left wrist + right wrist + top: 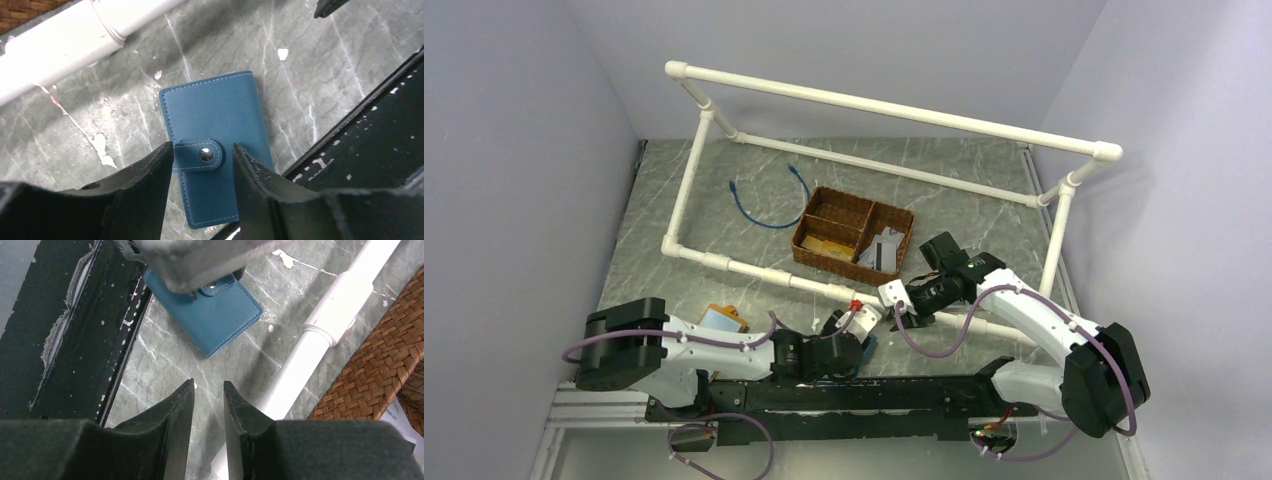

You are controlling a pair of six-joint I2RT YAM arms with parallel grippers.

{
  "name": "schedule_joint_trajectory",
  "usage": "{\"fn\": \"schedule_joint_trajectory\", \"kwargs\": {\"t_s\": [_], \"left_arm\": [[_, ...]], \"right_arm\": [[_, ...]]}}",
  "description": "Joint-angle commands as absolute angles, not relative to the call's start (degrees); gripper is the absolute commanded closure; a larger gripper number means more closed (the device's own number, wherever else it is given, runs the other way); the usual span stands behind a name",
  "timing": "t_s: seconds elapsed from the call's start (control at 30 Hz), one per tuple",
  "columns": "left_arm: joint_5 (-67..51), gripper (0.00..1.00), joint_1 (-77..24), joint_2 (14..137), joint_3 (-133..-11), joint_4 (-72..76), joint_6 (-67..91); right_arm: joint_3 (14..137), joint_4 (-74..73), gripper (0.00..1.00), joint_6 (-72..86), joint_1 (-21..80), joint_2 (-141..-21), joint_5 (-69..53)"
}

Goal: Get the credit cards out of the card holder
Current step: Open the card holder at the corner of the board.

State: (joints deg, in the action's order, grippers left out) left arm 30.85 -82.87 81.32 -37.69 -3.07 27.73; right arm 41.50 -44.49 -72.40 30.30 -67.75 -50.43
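The slate-blue card holder [215, 130] lies closed and flat on the marble table, right next to the black rail. Its strap tab [199, 155] is snapped down over the front. My left gripper [202, 149] hovers just above it, open, with one finger on each side of the tab and nothing pinched. The right wrist view shows the holder [222, 317] partly under the left gripper's body. My right gripper [209, 386] hangs a short way off, near the white pipe, its jaws narrowly open over bare table. The credit cards are hidden; none shows outside the closed holder.
A white pipe frame [764, 272] crosses the table just behind both grippers. Beyond it stands a wicker basket [854, 238] with card items inside. An orange-tan holder with a pale blue card [722, 320] lies by the left arm. A blue cable [764, 205] lies further back. The black rail [365, 150] runs along the near edge.
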Motion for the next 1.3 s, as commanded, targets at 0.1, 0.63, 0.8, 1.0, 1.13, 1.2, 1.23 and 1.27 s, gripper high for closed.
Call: {"fn": "schedule_joint_trajectory", "kwargs": {"t_s": [0.1,0.63,0.8,1.0,1.13,1.2,1.23,1.27], "left_arm": [[37.62,0.57,-83.23,84.21,-39.89,-6.23,30.80],[36.99,0.92,-81.43,80.60,-35.80,-8.88,34.32],[28.44,1.00,-76.96,75.64,-31.47,-1.61,34.55],[19.76,1.00,-71.60,70.15,-26.60,3.70,38.46],[13.81,1.00,-68.56,68.17,-23.36,8.19,40.95],[12.20,1.00,-67.73,68.46,-22.67,9.62,41.74],[11.48,1.00,-67.40,68.85,-22.46,9.93,41.93],[10.64,1.00,-67.21,69.48,-22.57,10.26,41.87]], "right_arm": [[41.66,-44.28,0.70,-73.17,30.10,-66.80,-52.18],[41.23,-45.10,0.71,-74.80,30.59,-66.62,-53.68],[40.81,-42.59,0.71,-73.87,34.53,-67.14,-52.21],[41.03,-37.16,0.73,-70.58,41.56,-68.57,-46.02],[42.03,-33.58,0.74,-68.48,45.84,-69.17,-41.71],[43.20,-32.62,0.74,-67.15,48.37,-69.80,-41.22],[43.58,-32.18,0.74,-66.63,49.65,-70.22,-40.77],[43.90,-31.83,0.74,-66.29,50.88,-70.70,-40.19]]}}
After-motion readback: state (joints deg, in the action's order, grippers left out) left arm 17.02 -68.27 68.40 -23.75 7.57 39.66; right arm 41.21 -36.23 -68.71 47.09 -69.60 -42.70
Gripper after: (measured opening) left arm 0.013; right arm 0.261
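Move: The blue card holder lies flat practically under the left fingers, its middle only about 1 cm back and 1 cm to the right of that hand and 1 cm below. From the right hand it is some 9 cm to the left, 4 cm back and 4 cm lower. Counted from the left hand, the white pipe crosses about 11 cm straight ahead, and the wicker basket's middle is roughly 22 cm straight ahead. On the card holder's snap strap the left fingers, half open at first, close completely while the hand eases slightly forward. They then carry on left and forward with the holder, about 4 cm in all, as the wrist tilts and turns some 25 degrees. The right hand waits, then goes about 5 cm left and back, sinking a little towards the holder's right side, its fingers still partly open and not yet touching. ##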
